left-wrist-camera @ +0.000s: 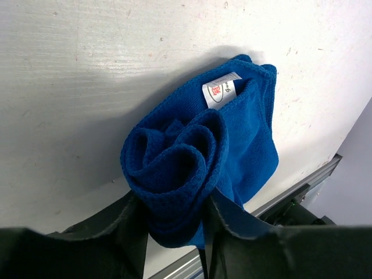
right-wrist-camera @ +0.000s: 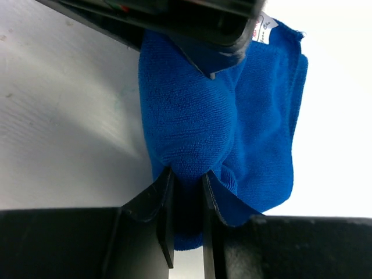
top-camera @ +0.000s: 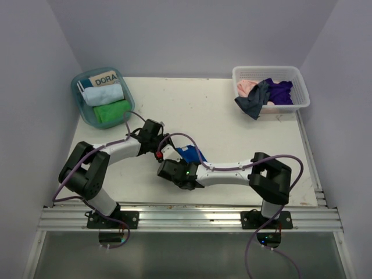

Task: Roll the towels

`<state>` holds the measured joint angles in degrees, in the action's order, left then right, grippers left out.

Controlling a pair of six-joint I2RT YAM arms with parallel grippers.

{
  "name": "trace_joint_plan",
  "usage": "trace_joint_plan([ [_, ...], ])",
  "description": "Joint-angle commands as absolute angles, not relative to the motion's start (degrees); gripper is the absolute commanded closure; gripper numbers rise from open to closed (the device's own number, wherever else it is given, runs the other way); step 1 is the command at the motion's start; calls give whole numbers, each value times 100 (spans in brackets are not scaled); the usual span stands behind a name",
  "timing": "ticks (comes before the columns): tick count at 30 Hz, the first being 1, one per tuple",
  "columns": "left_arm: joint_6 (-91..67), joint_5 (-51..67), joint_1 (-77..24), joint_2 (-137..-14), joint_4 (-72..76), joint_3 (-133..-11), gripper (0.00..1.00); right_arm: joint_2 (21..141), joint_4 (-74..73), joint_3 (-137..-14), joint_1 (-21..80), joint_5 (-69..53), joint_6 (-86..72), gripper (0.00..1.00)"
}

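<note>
A royal blue towel (top-camera: 189, 153) with a small white tag (left-wrist-camera: 220, 91) lies partly rolled at the table's middle, mostly hidden by both wrists in the top view. My left gripper (left-wrist-camera: 174, 224) is opening around one end of the roll (left-wrist-camera: 174, 163), whose spiral faces the camera. My right gripper (right-wrist-camera: 187, 192) is shut on the other end of the blue towel (right-wrist-camera: 192, 128). The left gripper's dark body (right-wrist-camera: 174, 17) shows at the top of the right wrist view. The towel's loose flap (right-wrist-camera: 267, 116) spreads flat beside the roll.
A teal tub (top-camera: 102, 96) at the back left holds a light blue roll (top-camera: 103, 95), a green roll (top-camera: 112, 111) and a card. A white basket (top-camera: 270, 90) at the back right holds pink, grey and purple cloths. The aluminium rail (top-camera: 192, 218) runs along the near edge.
</note>
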<state>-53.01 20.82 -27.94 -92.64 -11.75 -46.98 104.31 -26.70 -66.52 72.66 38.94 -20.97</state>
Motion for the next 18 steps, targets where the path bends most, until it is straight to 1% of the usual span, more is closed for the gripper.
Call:
trace_joint_plan([
  [1,-5142,2101,-2594,-8983,-1502,-4913,51,9951,-2102,-6321,6980,3001,-2627,98],
  [2,-5116,2083,-2532,-8913,-1555,-4922,48,9862,-2005,-6241,6935,2832,-2698,99],
  [3,-5098,2074,-2418,-8773,-1573,-4939,41,9800,-1760,-6162,6865,2647,-2759,99],
  [5,-5019,2039,-2303,-8614,-1678,-4974,35,9616,-1460,-5934,6689,2104,-2908,99],
  [6,-4992,2022,-2198,-8465,-1722,-4983,28,9589,-1215,-5880,6628,1892,-2970,99],
  [9,-4905,1960,-1952,-8193,-1915,-5045,25,9598,-811,-5827,6286,1214,-3172,99],
  [15,-4632,1846,-1399,-7727,-2364,-5124,24,9940,-265,-6117,5977,204,-3445,100],
  [17,-4509,1793,-1301,-7682,-2539,-5185,23,9984,-150,-6135,5942,36,-3656,100],
  [18,-4465,1784,-1266,-7664,-2592,-5203,18,9984,-45,-6126,5924,18,-3735,100],
])
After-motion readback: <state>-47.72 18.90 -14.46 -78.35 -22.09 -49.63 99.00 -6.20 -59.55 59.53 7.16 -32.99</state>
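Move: The half-rolled blue towel is between my hands. Its middle lies about 6 cm to the right of my left hand and 3 cm back, about a centimetre lower, with the roll's far-left end between those barely parted fingers. From my right hand, already shut on the nearer part of the roll, the middle is about 2 cm ahead. The green towel in the teal bin lies some 24 cm left of my left hand and 15 cm farther out. I open my left fingers wide, letting go of the roll's end, and draw that hand away about 8 cm to the left while rising some 7 cm and drifting a little forward. My right hand keeps its pinch on the nearer part of the roll, rolls its left side up about 35 degrees while tipping down, swings its fingers round to point more to the left, then carries the towel about 5 cm left. ##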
